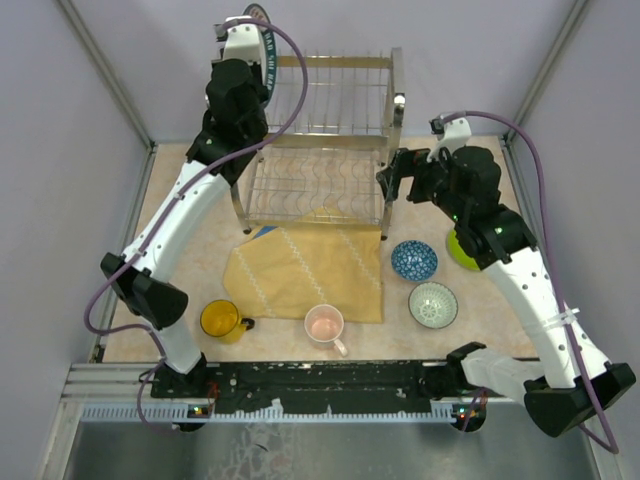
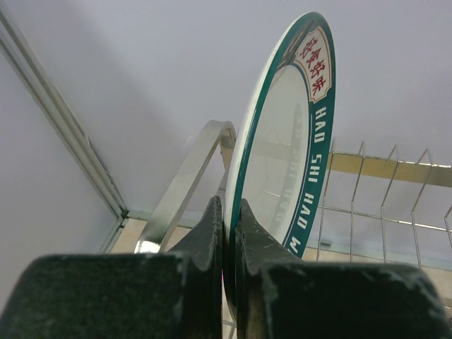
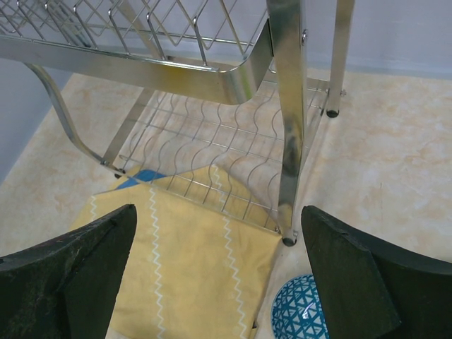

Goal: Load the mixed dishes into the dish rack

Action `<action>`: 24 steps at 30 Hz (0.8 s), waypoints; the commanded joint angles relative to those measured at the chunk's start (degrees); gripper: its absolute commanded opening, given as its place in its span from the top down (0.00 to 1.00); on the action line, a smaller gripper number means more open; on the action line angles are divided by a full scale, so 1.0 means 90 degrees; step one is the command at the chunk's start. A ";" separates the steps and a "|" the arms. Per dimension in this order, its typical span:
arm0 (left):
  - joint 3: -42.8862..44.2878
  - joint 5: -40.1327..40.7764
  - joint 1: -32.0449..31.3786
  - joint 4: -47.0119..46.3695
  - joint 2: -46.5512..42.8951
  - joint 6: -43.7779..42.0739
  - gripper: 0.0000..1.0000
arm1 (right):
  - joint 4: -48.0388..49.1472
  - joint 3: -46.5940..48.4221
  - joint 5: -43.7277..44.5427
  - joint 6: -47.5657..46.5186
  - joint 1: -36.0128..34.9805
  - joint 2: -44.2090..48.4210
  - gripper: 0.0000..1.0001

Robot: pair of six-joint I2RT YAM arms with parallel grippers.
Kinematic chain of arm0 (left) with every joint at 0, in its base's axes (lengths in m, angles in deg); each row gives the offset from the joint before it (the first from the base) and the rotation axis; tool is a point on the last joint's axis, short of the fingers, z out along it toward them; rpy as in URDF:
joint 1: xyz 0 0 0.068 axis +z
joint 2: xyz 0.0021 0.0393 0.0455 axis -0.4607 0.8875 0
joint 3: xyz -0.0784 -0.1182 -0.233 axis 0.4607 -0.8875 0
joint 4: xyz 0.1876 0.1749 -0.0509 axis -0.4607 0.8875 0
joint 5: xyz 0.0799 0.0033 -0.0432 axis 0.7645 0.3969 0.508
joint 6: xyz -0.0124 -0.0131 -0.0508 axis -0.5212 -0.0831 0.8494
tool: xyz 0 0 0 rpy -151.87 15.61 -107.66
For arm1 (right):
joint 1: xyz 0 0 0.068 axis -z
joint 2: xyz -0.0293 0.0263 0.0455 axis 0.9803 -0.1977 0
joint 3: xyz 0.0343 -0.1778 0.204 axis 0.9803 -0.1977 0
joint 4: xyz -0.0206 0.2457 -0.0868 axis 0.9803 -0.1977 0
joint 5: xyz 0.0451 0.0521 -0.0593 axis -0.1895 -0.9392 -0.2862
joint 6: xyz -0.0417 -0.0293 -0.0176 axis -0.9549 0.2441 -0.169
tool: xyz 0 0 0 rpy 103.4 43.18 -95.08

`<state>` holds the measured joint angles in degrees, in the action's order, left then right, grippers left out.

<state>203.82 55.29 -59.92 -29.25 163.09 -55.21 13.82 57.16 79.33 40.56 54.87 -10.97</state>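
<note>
My left gripper [image 2: 227,219] is shut on the lower edge of the white plate [image 2: 289,141] with its dark green lettered rim. It holds the plate upright, at the left end of the dish rack's upper shelf. My right gripper [image 3: 219,268] stands open with nothing in it, at the rack's front right post [image 3: 289,106]. On the table lie the blue patterned bowl [image 1: 413,260], the grey-green bowl [image 1: 433,304], the yellow mug [image 1: 220,319] and the pale pink mug [image 1: 324,324]. The lime-green plate [image 1: 460,250] is partly hidden under my right arm.
A yellow patterned cloth [image 1: 310,270] lies in front of the rack, one corner tucked under its lower shelf. Grey walls close in the table on the left, right and back. The blue bowl [image 3: 300,314] sits just below my right gripper.
</note>
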 commanded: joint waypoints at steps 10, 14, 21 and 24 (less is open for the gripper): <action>-0.0565 -0.0046 -0.0023 0.0058 -0.0552 0.0495 1.00 | 0.0410 -0.0082 -0.0042 -0.0034 0.0121 0.0142 0.00; -0.0524 -0.0012 -0.0023 0.0305 -0.0524 0.0651 0.88 | 0.0394 -0.0092 -0.0036 -0.0022 0.0136 0.0146 0.00; -0.0547 -0.0041 -0.0023 0.0416 -0.0505 0.0729 0.66 | 0.0368 -0.0078 -0.0027 -0.0023 0.0192 0.0120 0.00; -0.0529 -0.0074 -0.0023 0.0396 -0.0479 0.0725 0.63 | 0.0291 -0.0073 0.0034 0.0001 0.0262 0.0091 0.00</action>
<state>198.86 55.18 -59.92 -25.66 160.42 -49.38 14.54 56.04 79.11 40.60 55.94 -10.86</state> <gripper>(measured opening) 0.355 0.994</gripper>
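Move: The left gripper holds the plate's near rim above the left end of the dish rack's upper tier; that end slot is about 7 cm ahead, straight in line and some 8 cm below. The rack's left side frame rises 7 cm to the gripper's left, 7 cm ahead and 3 cm below; the wire dividers stand 12 cm to its right, 8 cm ahead and 6 cm below. From the right gripper the end slot lies roughly 22 cm ahead, 28 cm left and 4 cm above. Bring the left gripper almost straight down, about 2.5 cm, lowering the held plate on edge into the left end of the rack's upper tier beside the side frame. Once most of that drop is done, part the fingers to roughly a third open to let go of the rim, and keep the hand around the plate with the fingers still pointing forward. ##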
